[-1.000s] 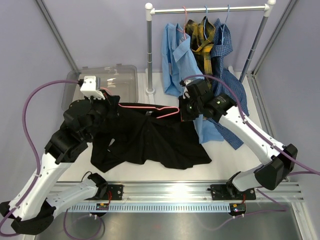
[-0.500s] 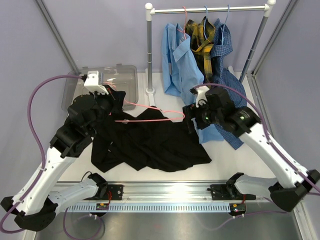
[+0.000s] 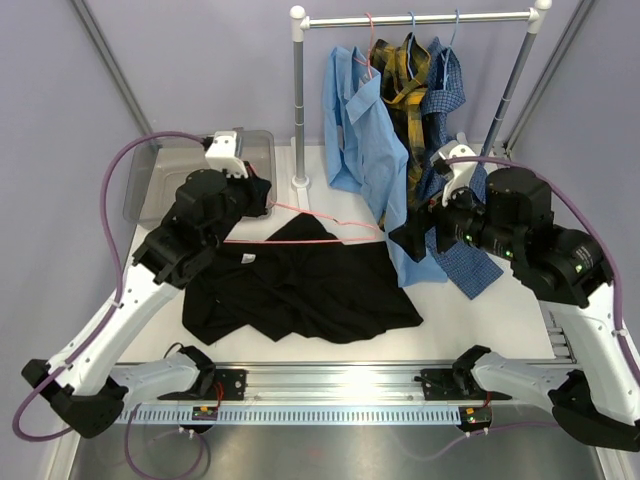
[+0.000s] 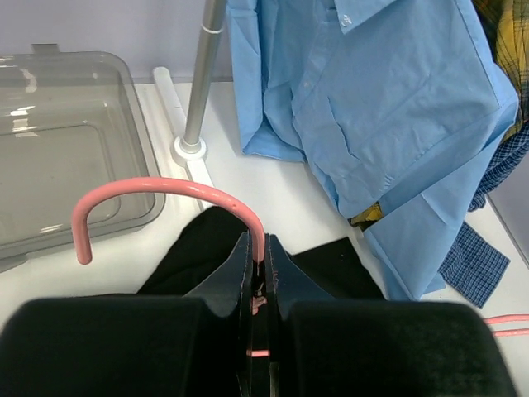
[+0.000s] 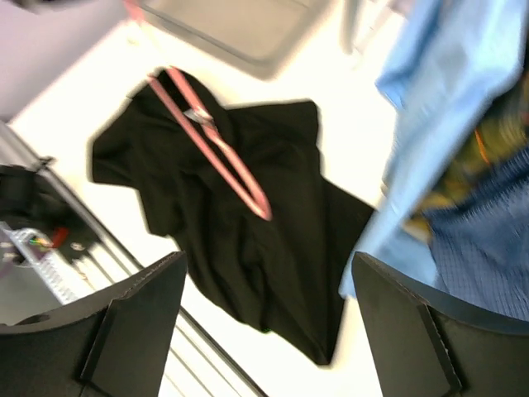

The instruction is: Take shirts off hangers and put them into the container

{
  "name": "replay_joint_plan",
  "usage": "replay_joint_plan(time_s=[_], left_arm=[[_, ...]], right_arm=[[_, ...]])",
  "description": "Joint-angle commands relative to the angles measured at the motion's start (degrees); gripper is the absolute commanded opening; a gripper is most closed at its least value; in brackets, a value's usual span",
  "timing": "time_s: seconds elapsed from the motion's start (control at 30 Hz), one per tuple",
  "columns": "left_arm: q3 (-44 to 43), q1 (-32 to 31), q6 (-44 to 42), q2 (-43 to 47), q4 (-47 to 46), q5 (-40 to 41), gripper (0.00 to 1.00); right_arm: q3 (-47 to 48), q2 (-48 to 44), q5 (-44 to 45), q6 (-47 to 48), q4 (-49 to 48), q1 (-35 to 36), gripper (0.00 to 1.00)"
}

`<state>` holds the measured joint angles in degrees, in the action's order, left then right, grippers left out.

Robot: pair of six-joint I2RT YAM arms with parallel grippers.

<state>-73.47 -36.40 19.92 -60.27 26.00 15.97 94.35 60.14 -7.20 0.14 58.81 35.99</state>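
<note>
The black shirt (image 3: 300,285) lies crumpled on the table. A pink hanger (image 3: 330,222) hovers over it, with my left gripper (image 3: 258,196) shut on its neck just under the hook (image 4: 165,186), jaws (image 4: 258,241) pressed on the wire. The hanger's right arm sticks out free of the cloth; whether its left arm is inside the collar I cannot tell. My right gripper (image 3: 412,240) hangs open to the right, above the shirt's edge (image 5: 248,240), holding nothing (image 5: 273,331). The grey container (image 3: 190,170) sits at the back left.
A silver rail (image 3: 420,18) on posts (image 3: 298,100) carries a light blue shirt (image 3: 360,140), a yellow plaid shirt (image 3: 405,70) and a dark blue check shirt (image 3: 455,130), whose tails reach the table beside my right arm. A metal track (image 3: 340,385) runs along the near edge.
My right gripper opened, let go at the hanger's right end and drew back to the right and up. The left gripper carried the hanger's hook right and toward the back.
</note>
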Motion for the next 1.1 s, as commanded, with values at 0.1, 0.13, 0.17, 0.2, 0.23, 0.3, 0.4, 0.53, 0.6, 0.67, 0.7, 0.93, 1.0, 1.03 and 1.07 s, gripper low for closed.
replay_joint_plan(time_s=[0.1, 0.13, 0.17, 0.2, 0.23, 0.3, 0.4, 0.53, 0.6, 0.67, 0.7, 0.93, 1.0, 1.03, 1.07], left_arm=[[-9.05, -3.05, -2.95, -4.94, -4.47, -3.14, 0.00], [-10.54, -3.50, -3.31, -5.55, -4.47, -3.13, 0.00], [-11.16, -4.37, -3.66, -6.69, -4.47, -3.05, 0.00], [-11.69, -4.73, -4.36, -6.96, -4.47, -3.13, 0.00], [-12.04, -5.08, -4.71, -7.23, -4.47, -3.31, 0.00], [-12.92, -5.61, -5.68, -7.93, -4.47, -3.75, 0.00], [-13.01, -5.78, -6.74, -8.11, -4.47, -4.19, 0.00], [-13.28, -5.87, -7.70, -8.46, -4.47, -4.28, 0.00], [-13.45, -5.87, -7.88, -8.55, -4.47, -4.54, 0.00], [-13.54, -5.87, -8.32, -9.07, -4.46, -4.45, 0.00], [-13.54, -5.87, -8.41, -9.16, -4.38, -4.45, 0.00], [-13.98, -5.96, -8.58, -9.69, -4.38, -4.63, 0.00], [-14.42, -5.87, -9.02, -9.60, -4.46, -4.54, 0.08], [-14.42, -5.87, -9.02, -9.52, -4.47, -4.71, 0.18], [-14.42, -5.87, -9.02, -8.99, -4.47, -4.89, 0.37]], right_arm=[[5.66, 10.41, -16.78, 6.27, -2.20, 0.31, 0.89], [6.28, 11.74, -16.88, 6.27, -2.29, 0.57, 0.89], [6.90, 14.10, -16.79, 6.45, -2.29, 1.01, 0.88], [8.04, 15.09, -16.62, 7.06, -2.21, 1.19, 0.86], [8.57, 16.05, -16.44, 7.41, -2.20, 1.71, 0.85], [9.62, 18.16, -16.53, 8.29, -2.03, 1.98, 0.79], [10.85, 20.45, -17.05, 9.17, -1.33, 2.51, 0.73], [11.48, 21.95, -17.76, 9.53, -1.06, 3.39, 0.51], [11.47, 22.30, -18.11, 9.44, -1.33, 3.39, 0.38], [11.74, 22.39, -18.37, 9.35, -1.50, 3.65, 0.28], [11.91, 22.30, -18.20, 9.26, -1.59, 3.83, 0.24], [11.13, 20.98, -17.15, 9.26, -1.94, 4.00, 0.00], [10.42, 20.28, -16.18, 9.26, -1.85, 4.09, 0.00], [10.16, 20.02, -15.57, 9.09, -2.03, 4.00, 0.00], [9.46, 19.06, -14.87, 8.91, -2.38, 4.00, 0.00]])
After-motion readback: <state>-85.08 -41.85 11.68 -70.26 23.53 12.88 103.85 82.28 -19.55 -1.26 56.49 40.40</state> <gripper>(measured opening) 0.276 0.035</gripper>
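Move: Off to the right hand's left, about 8 cm away, level fore and aft and some 7 cm lower, is the right end of the empty pink hanger. The hanging blue shirt's middle is some 22 cm ahead, 7 cm left and 8 cm below that hand; the black shirt lies on the table 6 cm ahead, 28 cm left and 36 cm down. From the left hand, still pinching the hanger by its neck, that end is some 25 cm right, 9 cm back and 4 cm below. Reaching left about 10 cm, with some forward and down, the open right hand comes over the hanger's right end, swings about 15 degrees counter-clockwise and pinches the hanger's two bars shut between its fingers. Meanwhile the left hand carries the hanger to the right and up, turning slightly clockwise, then holds it nearly still and begins opening its fingers at the last. ##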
